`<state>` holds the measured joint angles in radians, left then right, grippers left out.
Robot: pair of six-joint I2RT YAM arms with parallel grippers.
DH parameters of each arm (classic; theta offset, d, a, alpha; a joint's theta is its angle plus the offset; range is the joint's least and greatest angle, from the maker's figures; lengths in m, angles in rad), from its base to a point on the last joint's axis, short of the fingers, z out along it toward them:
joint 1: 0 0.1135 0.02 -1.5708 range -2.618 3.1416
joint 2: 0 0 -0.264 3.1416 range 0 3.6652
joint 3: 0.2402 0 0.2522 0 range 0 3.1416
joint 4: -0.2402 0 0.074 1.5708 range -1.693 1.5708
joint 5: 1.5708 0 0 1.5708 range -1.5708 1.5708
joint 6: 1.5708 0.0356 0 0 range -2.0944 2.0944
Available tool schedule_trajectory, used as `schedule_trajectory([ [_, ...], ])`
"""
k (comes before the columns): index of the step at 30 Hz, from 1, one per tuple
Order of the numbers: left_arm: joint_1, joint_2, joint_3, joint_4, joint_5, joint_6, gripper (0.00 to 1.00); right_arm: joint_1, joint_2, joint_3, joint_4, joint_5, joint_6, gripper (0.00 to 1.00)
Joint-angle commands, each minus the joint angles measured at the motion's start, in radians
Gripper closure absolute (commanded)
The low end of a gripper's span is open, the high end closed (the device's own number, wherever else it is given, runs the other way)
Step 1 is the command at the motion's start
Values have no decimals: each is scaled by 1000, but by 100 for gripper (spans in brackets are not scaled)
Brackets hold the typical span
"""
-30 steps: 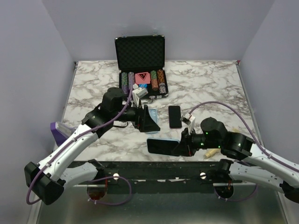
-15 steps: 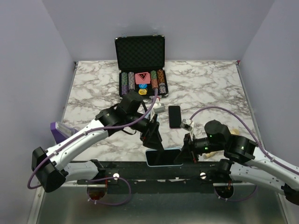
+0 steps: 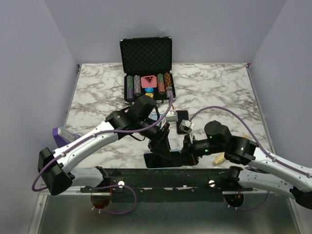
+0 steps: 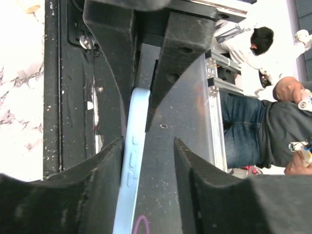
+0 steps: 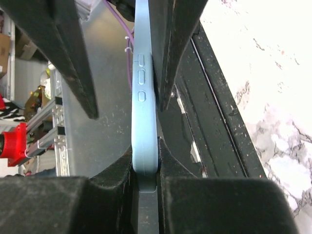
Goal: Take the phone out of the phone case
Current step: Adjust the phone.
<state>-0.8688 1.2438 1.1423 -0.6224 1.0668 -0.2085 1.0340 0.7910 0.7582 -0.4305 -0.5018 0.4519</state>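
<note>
A light blue phone case [image 5: 145, 122] hangs edge-on over the table's near edge, with my right gripper [image 5: 145, 163] shut on one end. From above the case [image 3: 158, 160] shows a dark face, the phone sitting in it. My left gripper [image 4: 147, 142] straddles the other end of the case [image 4: 132, 161]. Its jaws are apart: one finger lies against the case's side, and there is a clear gap to the other finger. In the top view the left gripper [image 3: 163, 144] and the right gripper [image 3: 185, 153] meet at the case.
A second black phone [image 3: 183, 116] lies flat on the marble table [image 3: 219, 92]. An open poker chip box [image 3: 147, 63] stands at the back. A cream object [image 3: 219, 159] lies by the right arm, a purple thing [image 3: 61, 136] at the left edge.
My left arm swung from mid-table down to the near edge, and its jaws narrowed around the case. The right gripper shifted the held case slightly left.
</note>
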Motion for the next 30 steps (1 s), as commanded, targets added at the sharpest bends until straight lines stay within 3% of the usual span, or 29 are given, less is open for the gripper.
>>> schedule_trajectory([
  [1,-4,-14,8,-51,-19,53,51,-18,36,59,128,0,-33,100],
  [9,11,-64,-36,-43,-39,52,62,-112,39,40,173,-49,-38,99],
  [12,14,-76,-47,-49,-36,55,79,-133,59,46,190,-87,-42,99],
  [14,17,-87,-47,-65,-59,64,100,-149,76,50,197,-109,-50,99],
  [17,22,-118,-44,-60,-99,58,100,-173,96,62,217,-144,-50,99],
  [18,21,-130,-41,-54,-120,44,100,-175,105,73,217,-132,-45,96],
  [22,24,-176,-27,1,-302,-53,100,-175,120,95,200,-38,-7,51],
  [25,24,-214,-18,55,-537,-159,100,-176,119,89,199,55,47,17],
  [26,27,-225,-19,79,-597,-190,100,-175,119,84,202,75,65,11],
  [30,43,-282,-39,183,-784,-337,100,-175,113,61,211,176,122,0],
])
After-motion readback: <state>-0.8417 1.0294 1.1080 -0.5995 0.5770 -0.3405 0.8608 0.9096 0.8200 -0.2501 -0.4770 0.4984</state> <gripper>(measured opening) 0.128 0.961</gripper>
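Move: In the right fingers, by its right end, is the cased phone; its middle lies about 7 cm left of the right hand point and a few centimetres below. The open left fingers straddle its long edge, with its middle some 2 cm back, 2 cm left and 2 cm below. From the left hand, the empty case lies roughly 25 cm ahead, 6 cm left; the bare phone roughly 28 cm ahead, 7 cm right; both some 22 cm below. Closing on the cased phone's long edge, the left fingers pinch it while both hands ease about 2 cm forward. The right fingers then spread wide and let go, that hand going some 7 cm forward in all and 3 cm up; the left keeps its hold and swings forward, about 6 cm in all and slightly left, turning nearly 30 degrees counter-clockwise. ##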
